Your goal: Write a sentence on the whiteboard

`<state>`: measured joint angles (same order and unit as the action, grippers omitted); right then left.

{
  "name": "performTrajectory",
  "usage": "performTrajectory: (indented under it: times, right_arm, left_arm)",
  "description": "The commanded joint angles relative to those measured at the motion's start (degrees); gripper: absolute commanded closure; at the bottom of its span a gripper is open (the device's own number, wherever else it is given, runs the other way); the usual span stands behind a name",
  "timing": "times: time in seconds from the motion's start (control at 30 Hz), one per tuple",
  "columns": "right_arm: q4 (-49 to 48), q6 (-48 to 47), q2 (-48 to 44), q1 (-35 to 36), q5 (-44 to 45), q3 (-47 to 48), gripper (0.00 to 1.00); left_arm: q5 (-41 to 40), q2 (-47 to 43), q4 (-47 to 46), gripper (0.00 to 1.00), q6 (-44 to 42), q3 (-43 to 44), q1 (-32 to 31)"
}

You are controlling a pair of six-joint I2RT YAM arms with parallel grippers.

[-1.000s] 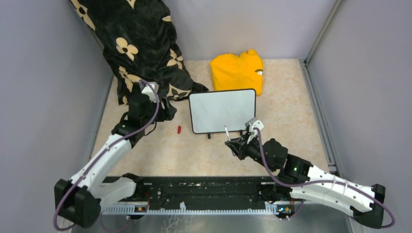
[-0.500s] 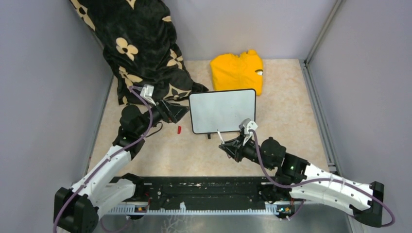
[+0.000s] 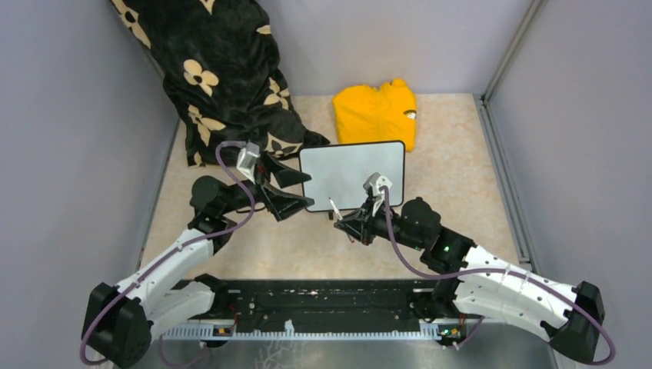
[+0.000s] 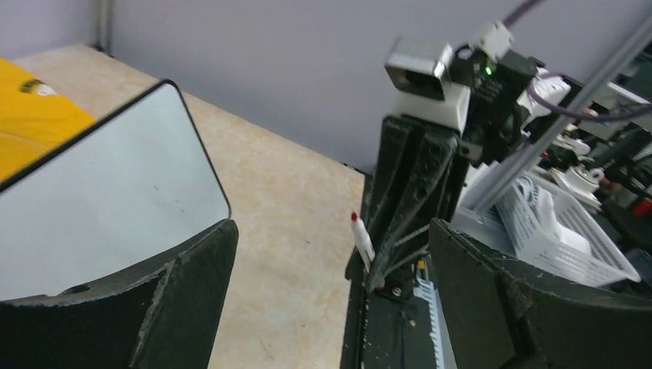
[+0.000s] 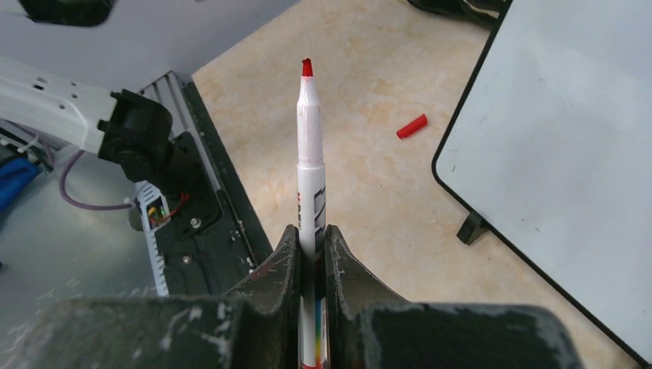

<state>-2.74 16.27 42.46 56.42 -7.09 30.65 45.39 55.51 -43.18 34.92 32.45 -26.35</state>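
The whiteboard (image 3: 352, 174) lies in the middle of the table, its white face bare; no sentence shows on it. My left gripper (image 3: 307, 192) is wide open at the board's left edge, its two fingers (image 4: 192, 269) spread with nothing held between them. My right gripper (image 3: 347, 223) is shut on a white marker (image 5: 311, 154) whose uncapped red tip points up, just off the board's front left corner (image 5: 561, 138). The same marker (image 4: 361, 240) appears in the left wrist view. A small red cap (image 5: 412, 126) lies on the table to the left of the board.
A black blanket with cream flowers (image 3: 223, 77) hangs at the back left. A folded yellow garment (image 3: 377, 111) lies behind the board. Grey walls close in both sides. A black rail (image 3: 323, 304) runs along the near edge.
My left arm swung right from the blanket to the board's left edge, and its jaws opened wide. My right arm slid left along the board's front edge, still gripping the marker.
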Motion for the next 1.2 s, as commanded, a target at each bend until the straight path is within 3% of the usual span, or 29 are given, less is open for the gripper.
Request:
performTrajectory:
  times: [0.0,0.1,0.37,0.87,1.17]
  right_arm:
    - [-4.13,0.47,-0.95,-1.75,-7.98,4.49,1.0]
    - [-5.13,1.01,-0.89,-1.78,-8.22,5.23,1.0]
    - [-4.66,-1.44,0.93,-1.76,-15.07,8.04,1.0]
    - [-8.13,-2.28,4.69,-1.76,-20.33,7.84,1.0]
    - [-9.19,-2.01,5.91,-1.76,-20.24,7.29,1.0]
  left_arm:
    - [5.12,0.2,-7.36,0.01,1.21,-1.32,-4.39]
    - [5.45,0.55,-2.24,0.01,-0.96,0.64,-7.35]
    - [8.87,0.36,-2.21,0.03,1.15,1.13,-8.1]
    - [14.9,2.82,-6.55,0.41,5.35,1.96,-8.1]
    - [15.88,3.34,-7.05,0.51,5.66,2.13,-8.05]
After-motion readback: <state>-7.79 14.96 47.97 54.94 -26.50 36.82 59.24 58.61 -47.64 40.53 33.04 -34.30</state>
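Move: For my left hand, open and empty, the marker is about 5 cm back, 8 cm to the right and 9 cm below; it is uncapped and upright, gripped in my right hand. For my right hand, the left fingers it brings the marker to are some 6 cm ahead, 8 cm left and 10 cm up. From the right hand, the whiteboard's middle is about 18 cm ahead, 5 cm right and 12 cm down, and the red cap is 17 cm ahead, 17 cm left and 21 cm down on the table. I draw my left hand back about 7 cm and a little right, quickly at first and then creeping, turning it some 20 degrees clockwise. Its wide fingers close to half open around the marker's nib end, not yet pinching it. Meanwhile my right hand keeps the marker gripped and brings it up to them, rising about 5 cm while easing back and left, turning counter-clockwise nearly as much. ##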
